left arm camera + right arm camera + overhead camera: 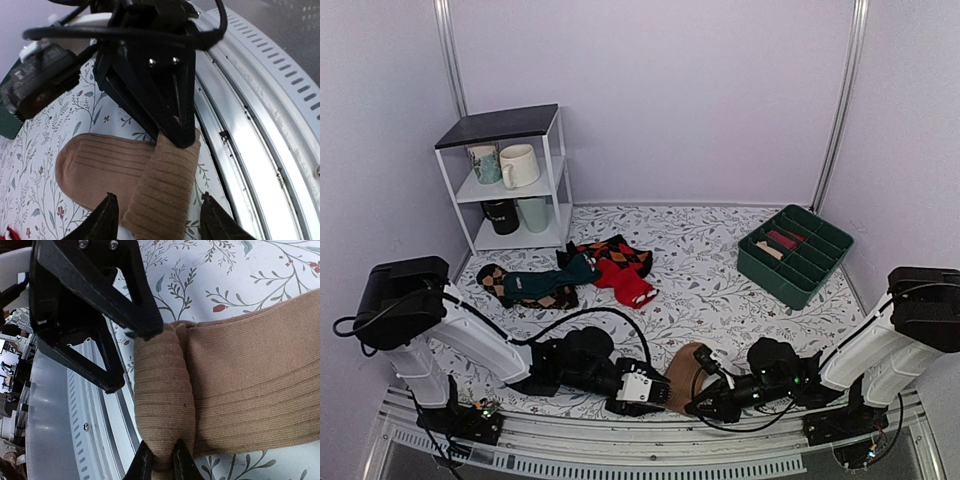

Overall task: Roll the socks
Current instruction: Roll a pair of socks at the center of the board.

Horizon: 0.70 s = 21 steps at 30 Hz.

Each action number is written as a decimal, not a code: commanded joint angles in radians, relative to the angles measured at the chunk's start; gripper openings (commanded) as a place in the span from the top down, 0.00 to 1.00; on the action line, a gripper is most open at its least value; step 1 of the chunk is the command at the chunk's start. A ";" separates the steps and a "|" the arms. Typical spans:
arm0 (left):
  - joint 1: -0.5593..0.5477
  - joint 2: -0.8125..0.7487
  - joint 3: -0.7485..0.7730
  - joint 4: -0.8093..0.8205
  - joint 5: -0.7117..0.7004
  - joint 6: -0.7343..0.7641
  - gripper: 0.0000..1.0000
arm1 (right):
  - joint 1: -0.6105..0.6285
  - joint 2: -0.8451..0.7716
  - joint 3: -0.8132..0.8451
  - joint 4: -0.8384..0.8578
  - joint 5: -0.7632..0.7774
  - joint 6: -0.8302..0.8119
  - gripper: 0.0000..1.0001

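The tan-brown socks (682,362) lie at the near table edge between both arms, their near end rolled into a thick roll (165,190), the rest flat (100,165). My left gripper (161,221) is open, a finger on either side of one end of the roll, not touching it. My right gripper (162,465) is shut on the roll's (162,390) other end, pinching the knit. In the top view the left gripper (663,387) and right gripper (694,403) meet tip to tip at the socks. No label shows.
A metal rail (260,150) runs along the table edge right beside the roll. A red sock (625,283) and teal and argyle socks (545,283) lie mid-table. A green divided bin (794,254) sits far right, and a white shelf with mugs (510,180) far left.
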 commanded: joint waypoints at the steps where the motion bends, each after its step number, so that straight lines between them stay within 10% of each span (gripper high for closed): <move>1: -0.017 0.047 0.023 -0.023 0.027 0.024 0.44 | -0.010 0.029 -0.038 -0.129 -0.036 0.011 0.94; 12: -0.026 0.142 0.074 -0.090 -0.027 0.026 0.46 | -0.020 0.050 -0.029 -0.129 -0.069 0.003 0.94; 21: -0.028 0.126 0.081 -0.135 -0.004 -0.003 0.80 | -0.026 0.071 -0.023 -0.130 -0.075 0.009 0.94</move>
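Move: The brown sock roll's middle lies about 4 cm to the left hand's right, level with it in reach and some 4 cm below. The flat part still to be rolled is about 7 cm ahead of that hand and 5 cm right, the front rail roughly 5 cm behind it. From the right hand, which already pinches the roll's right end, the roll's middle is about 4 cm left at its own height, the flat part some 7 cm ahead and 2 cm left. The brown roll's free left end gets taken: the left hand, its fingers pointing right and slanting down, sinks a little over 3 cm onto it, easing about 1 cm to the right on the way, then narrows its half-open fingers around that end and pinches it. The right hand stays in place and keeps its grip on the other end. ##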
